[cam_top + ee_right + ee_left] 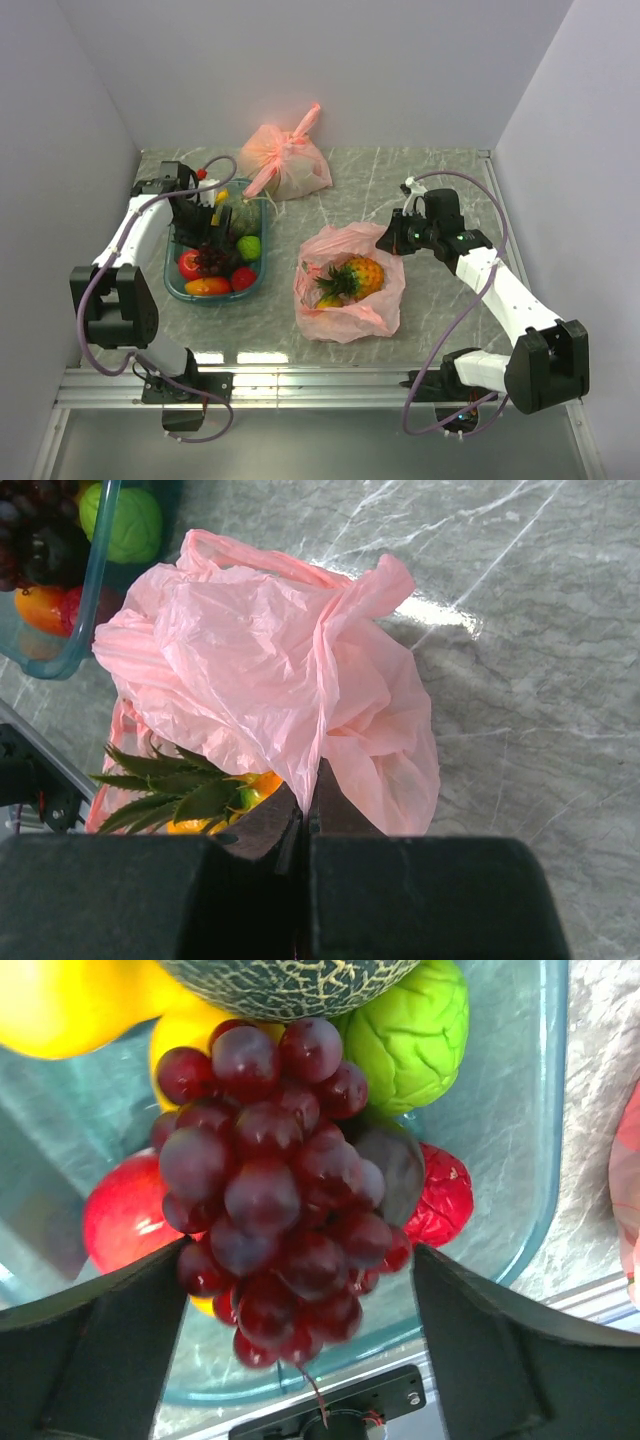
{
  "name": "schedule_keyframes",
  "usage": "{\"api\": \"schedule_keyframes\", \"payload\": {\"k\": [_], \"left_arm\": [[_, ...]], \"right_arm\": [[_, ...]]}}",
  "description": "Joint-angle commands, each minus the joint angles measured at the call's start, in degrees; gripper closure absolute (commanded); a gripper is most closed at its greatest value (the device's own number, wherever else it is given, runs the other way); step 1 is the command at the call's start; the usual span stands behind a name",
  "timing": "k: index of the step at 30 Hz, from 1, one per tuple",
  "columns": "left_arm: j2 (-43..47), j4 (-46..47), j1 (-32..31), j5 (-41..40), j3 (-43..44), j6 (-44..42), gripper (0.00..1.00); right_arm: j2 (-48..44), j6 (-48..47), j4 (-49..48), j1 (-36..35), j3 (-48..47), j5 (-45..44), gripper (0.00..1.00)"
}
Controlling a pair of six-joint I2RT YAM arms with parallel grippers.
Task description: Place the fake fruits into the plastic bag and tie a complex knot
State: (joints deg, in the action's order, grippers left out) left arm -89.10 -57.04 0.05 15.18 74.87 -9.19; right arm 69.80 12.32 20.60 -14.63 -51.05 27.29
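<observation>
A bunch of purple grapes (275,1180) lies among the fake fruits in a teal bin (520,1140), beside a red apple (125,1215) and a small green cabbage (415,1035). My left gripper (300,1350) is down in the bin (215,300), open, one finger on each side of the grapes (212,258). The salmon-pink plastic bag (350,300) lies at the table's middle with a pineapple (357,277) in its open mouth. My right gripper (393,238) is shut on a fold of the bag (270,640) at its right edge. No knot shows on this bag.
A paler tied pink bag (285,165) with a long tail sits at the back, behind the bin. A mango (207,286) and a netted melon (290,980) are also in the bin. Grey walls close in on three sides.
</observation>
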Motion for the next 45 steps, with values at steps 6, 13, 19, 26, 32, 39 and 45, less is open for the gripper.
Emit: {"api": "schedule_keyframes", "payload": {"k": [6,13,19,26,32,39,45], "left_arm": [[-2.57,4.30,1.25,6.35,-1.04,2.95,0.30],[-0.46,3.43,1.26,3.55,0.54,3.74,0.79],[1.29,-0.26,2.93,2.84,4.31,2.78,0.99],[4.90,-4.57,3.02,6.34,11.17,0.49,1.00],[4.99,-6.77,2.67,13.63,18.19,0.14,1.00],[2.10,-2.13,-10.30,22.00,29.09,2.86,1.00],[-1.07,13.33,-26.82,22.70,26.65,7.78,1.00]], "right_arm": [[-0.19,-0.63,-1.09,-0.13,-0.28,1.01,1.00],[0.16,-0.63,-1.17,-0.22,-0.28,1.36,1.00],[-0.01,-0.63,-1.00,-0.31,-0.63,1.36,1.00],[-0.37,-0.45,-1.44,-0.31,-0.19,1.63,1.00],[0.07,-0.10,-1.61,-0.31,-0.37,1.89,1.00],[1.12,0.43,-1.97,-0.31,-1.07,2.68,1.00],[1.83,0.87,-1.97,-0.22,-1.60,2.95,1.00]]}}
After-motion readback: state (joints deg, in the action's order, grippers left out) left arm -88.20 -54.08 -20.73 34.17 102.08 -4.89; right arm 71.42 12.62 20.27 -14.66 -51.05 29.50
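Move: The bunch of grapes lies almost directly under the left hand's open fingers, about 3 cm down and 1 cm to the right. The red apple sits some 4 cm to the hand's left and 4 cm back, the green fruit 8 cm to its right and level, and the striped melon 6 cm ahead and 6 cm right. The open bag's middle is roughly 31 cm right and 9 cm back. From the right hand, the grapes are about 37 cm left, level fore-and-aft. The grapes get pinched near their top: the left hand sinks about 1.5 cm and its wide-open fingers shut on them. It then lifts them nearly straight up out of the tray, sweeping right towards the bag as it keeps rising, some 20 cm up and 18 cm right in all, turning clockwise about 30 degrees and swinging its fingertips outward and rightward. The right hand stays put, still gripping the bag's rim. ##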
